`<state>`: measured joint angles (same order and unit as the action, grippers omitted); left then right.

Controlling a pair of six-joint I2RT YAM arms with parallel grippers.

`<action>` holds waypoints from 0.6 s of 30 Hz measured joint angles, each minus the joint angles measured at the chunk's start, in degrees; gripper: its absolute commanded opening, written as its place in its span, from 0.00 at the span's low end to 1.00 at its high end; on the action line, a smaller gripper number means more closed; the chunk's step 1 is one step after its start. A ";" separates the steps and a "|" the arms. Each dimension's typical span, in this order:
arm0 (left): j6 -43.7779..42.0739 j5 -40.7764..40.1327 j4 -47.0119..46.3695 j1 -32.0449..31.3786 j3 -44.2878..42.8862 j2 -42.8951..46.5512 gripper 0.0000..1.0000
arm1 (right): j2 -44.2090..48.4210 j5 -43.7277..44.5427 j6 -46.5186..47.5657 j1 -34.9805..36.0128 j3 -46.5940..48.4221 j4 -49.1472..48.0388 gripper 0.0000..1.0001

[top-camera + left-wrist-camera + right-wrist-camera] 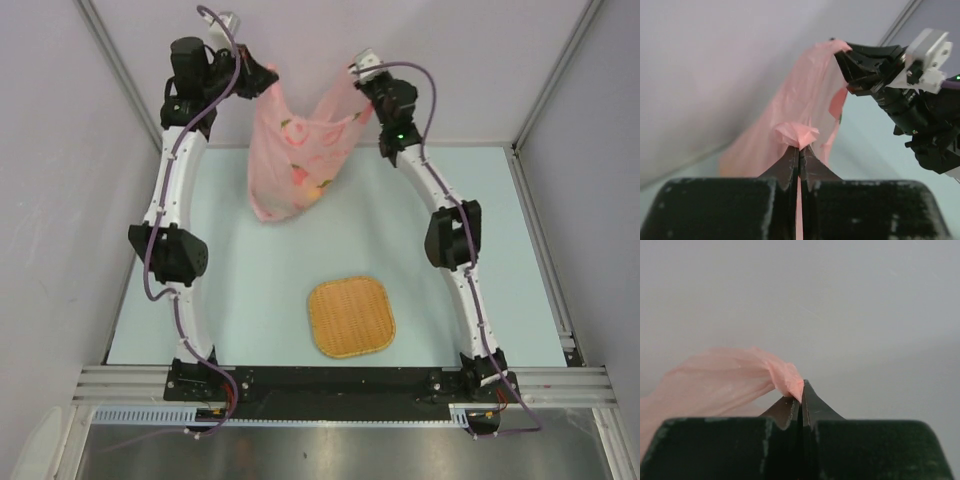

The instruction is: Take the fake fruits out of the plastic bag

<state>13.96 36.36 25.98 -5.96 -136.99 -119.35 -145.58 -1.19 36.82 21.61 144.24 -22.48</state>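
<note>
The pink plastic bag (296,155) hangs high over the far middle of the table, stretched between both grippers. My left gripper (268,80) is shut on its left top corner, with pink film bunched at the fingertips in the left wrist view (800,148). My right gripper (352,80) is shut on its right top corner, also seen in the right wrist view (801,390). The bag (795,120) sags in a V between them. Fake fruits (305,180) show as red and yellow patches through the film near the bag's bottom; I cannot tell them apart.
A woven orange-tan square tray (350,317) lies on the pale table near the front middle. Grey walls stand close behind the bag and on both sides. The right arm's wrist (920,100) is close on the right in the left wrist view.
</note>
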 measured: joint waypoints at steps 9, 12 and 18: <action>-5.99 4.15 -7.48 -8.00 14.67 13.31 0.00 | 45.27 7.91 -10.32 -10.80 -54.05 2.43 0.00; -6.99 6.08 -6.62 -9.11 36.72 24.39 0.00 | 61.81 7.10 -13.53 -9.38 -69.57 5.73 0.00; -7.39 5.88 0.48 -9.11 63.78 28.70 0.00 | 75.97 1.99 -22.86 -7.32 -89.61 20.96 0.06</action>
<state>6.57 42.24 26.46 -15.07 -73.21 -90.65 -69.60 0.80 13.96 14.28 54.63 -1.52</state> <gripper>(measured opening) 0.006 0.011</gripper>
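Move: Hanging between the two closed grippers, the plastic bag carries its fruits about 10 cm back, 7 cm right and 22 cm below the left hand; from the right hand they hang some 24 cm back, 11 cm left and 19 cm lower. The tray, on the table over which the bag is brought back, lies roughly 35 cm back, 14 cm right and 40 cm below the left hand, and about 49 cm back, 4 cm left and 37 cm below the right. Swinging the bag fast back towards the robot, both hands keep their pinch on its corners. The left first rises about 7 cm, then sweeps back and plunges, ending 21 cm below its start; the right cuts 18 cm rightward, pulls back some 28 cm nearly level and drops late. Both wrists tip down, the right more, as the hands spread apart. ##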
